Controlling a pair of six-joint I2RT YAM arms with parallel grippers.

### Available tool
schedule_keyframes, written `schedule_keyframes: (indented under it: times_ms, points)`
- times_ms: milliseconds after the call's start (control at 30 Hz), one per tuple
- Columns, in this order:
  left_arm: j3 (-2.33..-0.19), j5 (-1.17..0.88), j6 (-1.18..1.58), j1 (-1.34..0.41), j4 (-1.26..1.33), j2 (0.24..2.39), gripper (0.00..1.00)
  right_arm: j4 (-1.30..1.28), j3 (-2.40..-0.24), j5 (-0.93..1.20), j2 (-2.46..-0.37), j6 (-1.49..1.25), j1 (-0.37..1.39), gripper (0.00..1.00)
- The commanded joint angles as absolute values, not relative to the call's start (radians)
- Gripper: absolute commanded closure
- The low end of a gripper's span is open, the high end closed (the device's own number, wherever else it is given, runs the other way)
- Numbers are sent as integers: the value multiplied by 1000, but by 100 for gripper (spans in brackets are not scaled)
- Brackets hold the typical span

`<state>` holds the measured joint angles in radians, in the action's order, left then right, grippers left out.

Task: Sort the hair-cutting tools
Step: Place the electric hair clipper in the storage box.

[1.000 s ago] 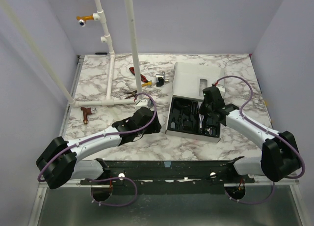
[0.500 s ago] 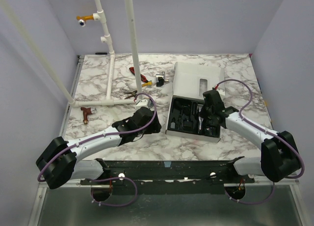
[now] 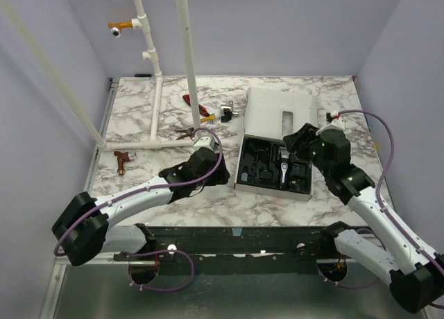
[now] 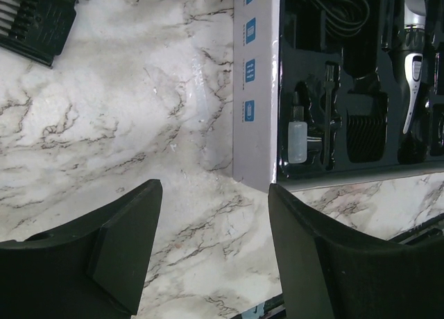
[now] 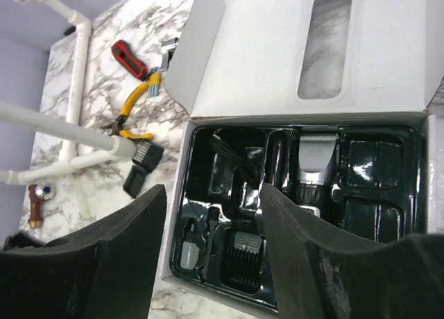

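The open box (image 3: 244, 159) holds a black tray (image 5: 388, 215). In the tray lie the slim black clipper (image 5: 316, 156) with its silver blade end, a black comb guard (image 5: 244, 256), a small brush and a little bottle (image 4: 297, 140). My right gripper (image 5: 214, 194) hangs open above the tray's right half, holding nothing. Two loose black guards (image 5: 142, 163) rest on the table by the pipe end. My left gripper (image 4: 214, 194) is open over bare marble left of the box, with one guard (image 4: 31, 17) at the far left of its view.
The box's white lid (image 5: 277, 48) stands open behind the tray. Yellow-handled pliers (image 5: 132, 107) and a red-handled tool (image 5: 130, 59) lie behind the guards. A white pipe frame (image 3: 156, 90) stands at the back left, a reddish-brown T-piece (image 3: 122, 159) beside it.
My right gripper has opened and drawn up and back to the right from the tray, and the clipper now lies uncovered in it. The left arm has barely moved.
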<state>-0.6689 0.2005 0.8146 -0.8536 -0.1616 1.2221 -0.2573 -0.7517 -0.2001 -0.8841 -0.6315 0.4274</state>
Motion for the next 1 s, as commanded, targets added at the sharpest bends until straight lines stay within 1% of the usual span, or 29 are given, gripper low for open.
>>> schedule_keyframes:
  times_ms: [0,167,333,533,633,733,800,967]
  points:
    - [-766,169,758,-824,-121,1310,35,-250,-669,-84,-848,-626,423,39]
    - [-930,177,725,-819,-170,1494,35,-233,-584,-39,-797,-655,423,40]
    - [-1071,179,692,-836,-216,1651,36,-250,-568,-32,-762,-652,423,42]
    - [-1143,152,684,-848,-235,1753,38,-273,-583,-21,-730,-642,423,43]
    - [-1154,100,666,-861,-204,1774,41,-275,-581,-19,-720,-641,423,43]
    - [-1172,99,652,-881,-206,1776,42,-275,-579,-24,-716,-644,422,43]
    - [-1157,147,659,-887,-213,1743,41,-279,-584,-27,-713,-640,423,43]
    - [-1043,320,698,-857,-232,1589,39,-284,-589,-32,-686,-635,423,43]
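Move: From the open left hand, the storage box's left wall near its front corner lies about 9 cm right, 6 cm ahead and 6 cm down, with the hair clipper in its tray some 23 cm right and 9 cm ahead. A loose black comb lies about 11 cm ahead, 5 cm left. From the open right hand, the clipper is about 15 cm below, 3 cm back and 1 cm right. Left hand reaches about 8 cm right, 6 forward, to straddle the box's left wall; right goes back and down. ##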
